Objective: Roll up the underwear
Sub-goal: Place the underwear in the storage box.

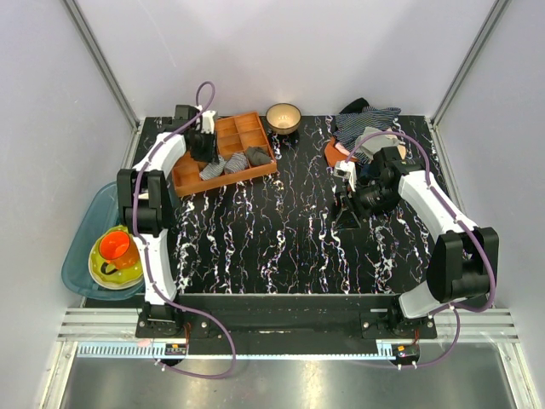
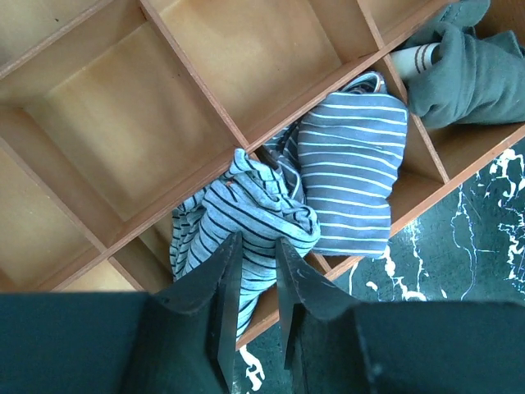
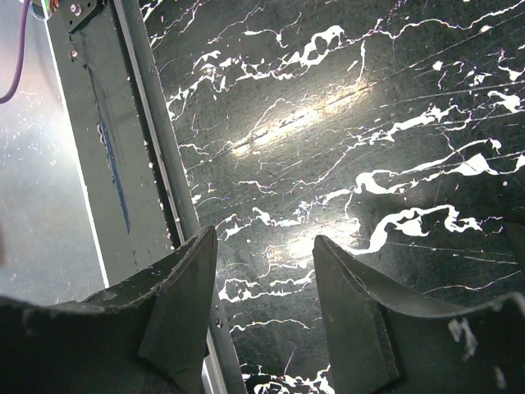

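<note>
The underwear (image 2: 246,215), pale cloth with thin dark stripes, lies bunched in a front compartment of the orange wooden tray (image 2: 123,107). It also shows in the top view (image 1: 213,168). My left gripper (image 2: 258,238) hangs just above it with its jaws a narrow gap apart and cloth showing between them. I cannot tell if the tips touch the cloth. In the top view the left gripper (image 1: 207,156) is over the tray (image 1: 243,128). My right gripper (image 3: 264,238) is open and empty above the bare marble table (image 3: 369,123), seen right of centre in the top view (image 1: 347,213).
A navy striped roll (image 2: 353,164) and a grey-green sock (image 2: 472,74) fill neighbouring compartments. A bowl (image 1: 283,117) stands by the tray's back right corner. A pile of clothes (image 1: 368,126) and an orange object (image 1: 332,153) lie back right. A blue basin (image 1: 81,256) with dishes sits off the left edge.
</note>
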`<action>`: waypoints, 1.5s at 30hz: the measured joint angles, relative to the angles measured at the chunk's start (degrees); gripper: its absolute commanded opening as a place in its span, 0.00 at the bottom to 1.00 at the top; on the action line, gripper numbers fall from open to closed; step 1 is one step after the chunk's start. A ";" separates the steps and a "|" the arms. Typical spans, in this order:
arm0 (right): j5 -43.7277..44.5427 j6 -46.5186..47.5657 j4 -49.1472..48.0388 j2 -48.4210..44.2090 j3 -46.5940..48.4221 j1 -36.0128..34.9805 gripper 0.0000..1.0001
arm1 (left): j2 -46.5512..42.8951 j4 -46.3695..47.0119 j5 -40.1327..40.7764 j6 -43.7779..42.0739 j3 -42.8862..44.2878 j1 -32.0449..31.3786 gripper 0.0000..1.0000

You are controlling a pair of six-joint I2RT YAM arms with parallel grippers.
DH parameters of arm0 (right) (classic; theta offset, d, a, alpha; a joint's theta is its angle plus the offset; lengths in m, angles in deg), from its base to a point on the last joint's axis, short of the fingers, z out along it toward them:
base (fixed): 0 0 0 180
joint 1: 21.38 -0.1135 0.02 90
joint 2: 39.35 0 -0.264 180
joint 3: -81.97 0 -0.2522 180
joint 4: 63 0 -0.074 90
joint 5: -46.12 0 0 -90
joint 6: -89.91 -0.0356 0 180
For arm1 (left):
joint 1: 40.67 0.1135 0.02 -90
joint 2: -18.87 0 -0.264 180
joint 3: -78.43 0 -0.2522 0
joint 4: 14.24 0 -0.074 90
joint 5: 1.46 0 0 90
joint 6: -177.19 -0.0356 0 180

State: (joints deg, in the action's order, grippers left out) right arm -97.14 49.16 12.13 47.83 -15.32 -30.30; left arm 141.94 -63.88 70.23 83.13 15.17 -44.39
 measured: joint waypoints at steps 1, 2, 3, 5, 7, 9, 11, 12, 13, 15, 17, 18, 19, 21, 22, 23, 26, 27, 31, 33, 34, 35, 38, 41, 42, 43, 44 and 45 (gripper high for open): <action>0.00 0.00 0.00 0.00 0.00 0.00 0.59 | 0.00 0.04 -0.04 0.02 -0.04 0.15 0.25; 0.00 0.00 0.00 0.02 0.00 0.00 0.59 | 0.00 0.07 -0.09 0.00 -0.04 0.26 0.24; 0.00 0.00 0.00 0.02 0.00 0.00 0.59 | 0.07 0.02 -0.09 -0.07 -0.07 0.28 0.24; 0.02 0.02 0.00 0.07 0.00 0.00 0.59 | 0.22 0.02 0.00 -0.42 -0.07 0.26 0.23; 0.02 0.00 0.00 0.13 0.00 0.00 0.59 | 0.52 0.02 0.07 -0.70 -0.04 0.26 0.23; 0.02 0.00 0.00 0.13 0.00 0.00 0.59 | 1.03 -0.04 0.11 -1.09 -0.02 0.28 0.23; 0.02 0.00 0.02 0.13 0.00 0.00 0.59 | 1.60 -0.33 0.26 -1.66 0.31 0.31 0.23; 0.02 0.00 0.02 0.13 0.00 0.00 0.59 | 1.90 -0.70 0.31 -2.01 0.63 0.31 0.23; 0.02 0.00 0.02 0.13 0.00 0.00 0.59 | 2.12 -1.07 0.44 -2.23 1.01 0.28 0.24; 0.02 0.00 0.02 0.13 0.00 0.00 0.59 | 2.67 -2.14 0.79 -2.95 2.03 0.17 0.24; 0.02 0.02 0.04 0.13 0.00 0.00 0.59 | 3.26 -3.50 1.46 -3.72 3.32 -0.11 0.25; 0.02 0.02 0.02 0.13 0.00 0.00 0.58 | 3.63 -4.31 1.86 -4.07 4.09 -0.26 0.25; 0.02 0.02 0.04 0.13 0.00 0.00 0.58 | 4.35 -5.60 2.49 -4.57 5.51 -0.50 0.26; 0.02 0.02 0.04 0.13 0.00 0.00 0.59 | 5.57 -7.82 3.67 -5.31 7.78 -0.96 0.28; 0.02 0.02 0.04 0.13 0.00 0.00 0.58 | 6.67 -9.77 4.63 -5.86 9.99 -1.29 0.29; 0.02 0.02 0.04 0.13 0.02 0.00 0.59 | 7.41 -11.17 5.44 -6.36 11.43 -1.60 0.31; 0.02 0.02 0.11 0.13 0.02 0.00 0.59 | 8.76 -13.79 8.07 -7.63 14.10 -2.60 0.33; 0.02 0.04 0.15 0.13 0.02 0.00 0.59 | 9.11 -14.38 8.85 -8.07 14.71 -2.93 0.38; 0.02 0.20 0.31 0.13 0.02 0.11 0.59 | 10.25 -16.41 12.24 -9.62 16.98 -3.98 0.46; 0.02 0.33 0.44 0.13 0.02 0.22 0.59 | 10.56 -16.79 13.88 -10.32 17.44 -4.37 0.48; 0.02 0.42 0.50 0.13 0.02 0.28 0.58 | 10.64 -16.92 14.53 -10.67 17.55 -4.55 0.49; 0.02 0.48 0.57 0.11 0.02 0.35 0.59 | 10.75 -17.05 15.04 -10.84 17.73 -4.70 0.49; 0.00 0.66 0.92 0.11 0.02 0.57 0.59 | 10.93 -17.20 16.00 -11.06 17.88 -4.96 0.50; -0.02 0.76 1.09 0.09 0.02 0.85 0.58 | 10.60 -16.79 15.98 -10.88 17.53 -4.85 0.52; -0.02 0.83 1.07 0.09 0.02 0.92 0.58 | 10.16 -16.22 15.80 -10.69 16.83 -4.72 0.52; -0.02 0.87 1.11 0.09 0.02 1.01 0.59 | 9.62 -15.56 15.50 -10.40 16.00 -4.52 0.52; -0.02 0.90 1.14 0.07 0.02 1.07 0.58 | 9.05 -14.99 15.02 -9.94 15.37 -4.28 0.53; -0.02 0.92 1.20 0.07 0.02 1.14 0.59 | 8.63 -14.82 14.51 -9.60 15.15 -4.04 0.53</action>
State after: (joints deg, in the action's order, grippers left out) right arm -97.16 50.08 13.33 47.89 -15.29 -29.17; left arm 150.57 -78.69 84.74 73.54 30.32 -48.44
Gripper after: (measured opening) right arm 0.589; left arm 0.519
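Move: The striped underwear is bundled right at the left hand's fingertips, its middle about 2 cm below and 1 cm to the right, level fore and aft, in a front-row compartment of the storage box. A second striped roll sits about 8 cm to the hand's right and 1 cm farther out, and the grey roll some 14 cm right and 3 cm farther out, both about 2 cm lower. From the right hand, the underwear is roughly 25 cm ahead, 35 cm left and 10 cm lower. The left hand, its fingers a quarter open on top of the striped underwear, presses down about 2 cm into the compartment without travelling forward or back, while the wrist rolls some 20 degrees so that the right-leaning fingers swing upright. From about halfway the fingers spread to roughly half open around the bundle as the hand eases a centimetre or so to the left, and at the very end it starts to rise slightly, the fingertips still close to the cloth. ##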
